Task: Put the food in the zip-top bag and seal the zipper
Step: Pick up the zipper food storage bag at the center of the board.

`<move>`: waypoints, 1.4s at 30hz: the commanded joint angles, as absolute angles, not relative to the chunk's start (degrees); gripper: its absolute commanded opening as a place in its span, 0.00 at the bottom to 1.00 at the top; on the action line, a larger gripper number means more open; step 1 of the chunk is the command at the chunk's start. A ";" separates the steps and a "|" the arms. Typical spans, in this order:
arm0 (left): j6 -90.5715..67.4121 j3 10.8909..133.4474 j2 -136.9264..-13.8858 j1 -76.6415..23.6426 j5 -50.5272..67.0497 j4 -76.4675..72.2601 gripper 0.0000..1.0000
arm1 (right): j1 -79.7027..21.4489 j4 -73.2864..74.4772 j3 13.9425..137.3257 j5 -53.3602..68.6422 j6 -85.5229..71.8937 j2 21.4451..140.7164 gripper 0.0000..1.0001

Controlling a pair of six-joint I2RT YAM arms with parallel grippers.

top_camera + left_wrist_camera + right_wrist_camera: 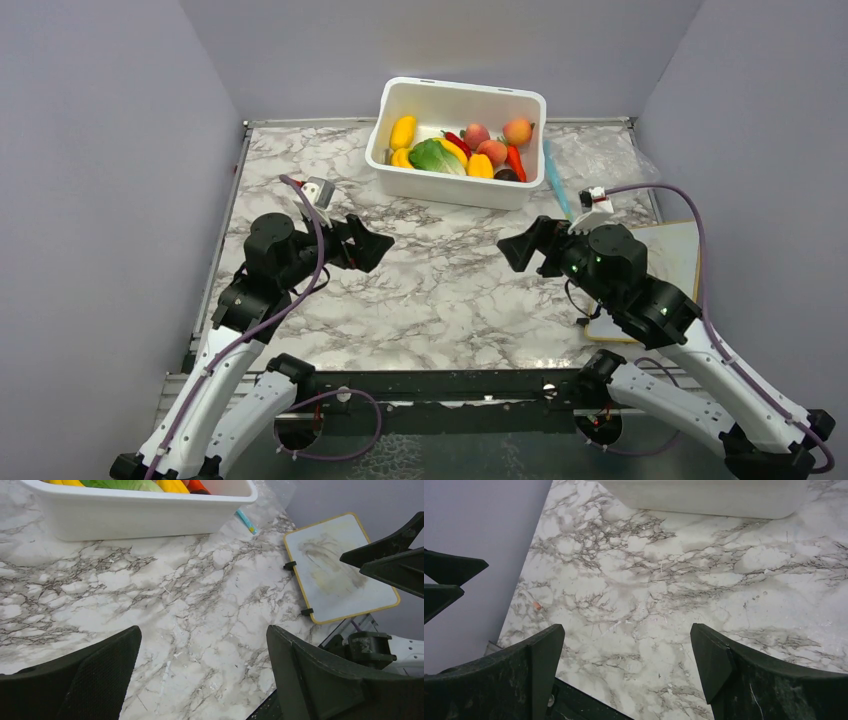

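Observation:
The food lies in a white tub (455, 190) at the back of the table: a green lettuce (432, 156), pink-orange peaches (491, 151), a yellow oval fruit (402, 131) and several other pieces. The clear zip-top bag (600, 152) lies flat to the tub's right, its light-blue zipper (555, 180) along the edge beside the tub. My left gripper (380, 243) and right gripper (510, 252) hover open over the table's middle, pointing at each other, both empty. In the left wrist view the left gripper (202, 640) spans bare marble; an end of the zipper (246, 521) shows past the tub (135, 515).
A yellow-rimmed whiteboard (672, 258) lies at the table's right edge, under my right arm, and shows in the left wrist view as the whiteboard (340, 570). Grey walls close in the table on three sides. In the right wrist view the right gripper (626, 640) hangs over marble, near the tub (704, 497).

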State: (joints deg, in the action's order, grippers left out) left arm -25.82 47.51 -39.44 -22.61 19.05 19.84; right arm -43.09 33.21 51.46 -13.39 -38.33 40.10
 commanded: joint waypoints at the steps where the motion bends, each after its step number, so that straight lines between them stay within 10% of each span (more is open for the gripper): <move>1: -25.59 47.81 -38.83 -22.33 18.25 17.54 0.99 | -43.42 32.49 51.43 -13.45 -38.50 40.04 0.99; 24: -22.64 46.89 -43.47 -22.33 16.10 20.29 0.96 | -40.97 28.67 62.31 -45.10 -22.56 63.03 0.99; 42: -21.10 39.16 -41.99 -22.33 16.94 15.71 0.99 | -10.47 21.14 66.68 -29.06 -11.95 78.77 0.47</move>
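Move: The zip-top bag lies flat on the table, its middle about 40 cm ahead of the right hand, 23 cm to its right and 25 cm below; the near end of its blue zipper edge is towards this hand. The white food box stands some 41 cm ahead and 12 cm left of the right hand, and the cutting board 9 cm ahead and 29 cm to its right. From the left hand the bag is roughly 40 cm ahead and 52 cm to the right. Towards the bag's blue zipper edge the right hand reaches about 18 cm forward and 16 cm right, mostly forward at first and then bearing right, sinking slightly. Its wrist swings clockwise and rolls left side down, some 30 degrees each, while the fingers narrow from wide open to about half, still empty. The left hand, open, simply sinks over bare table. ##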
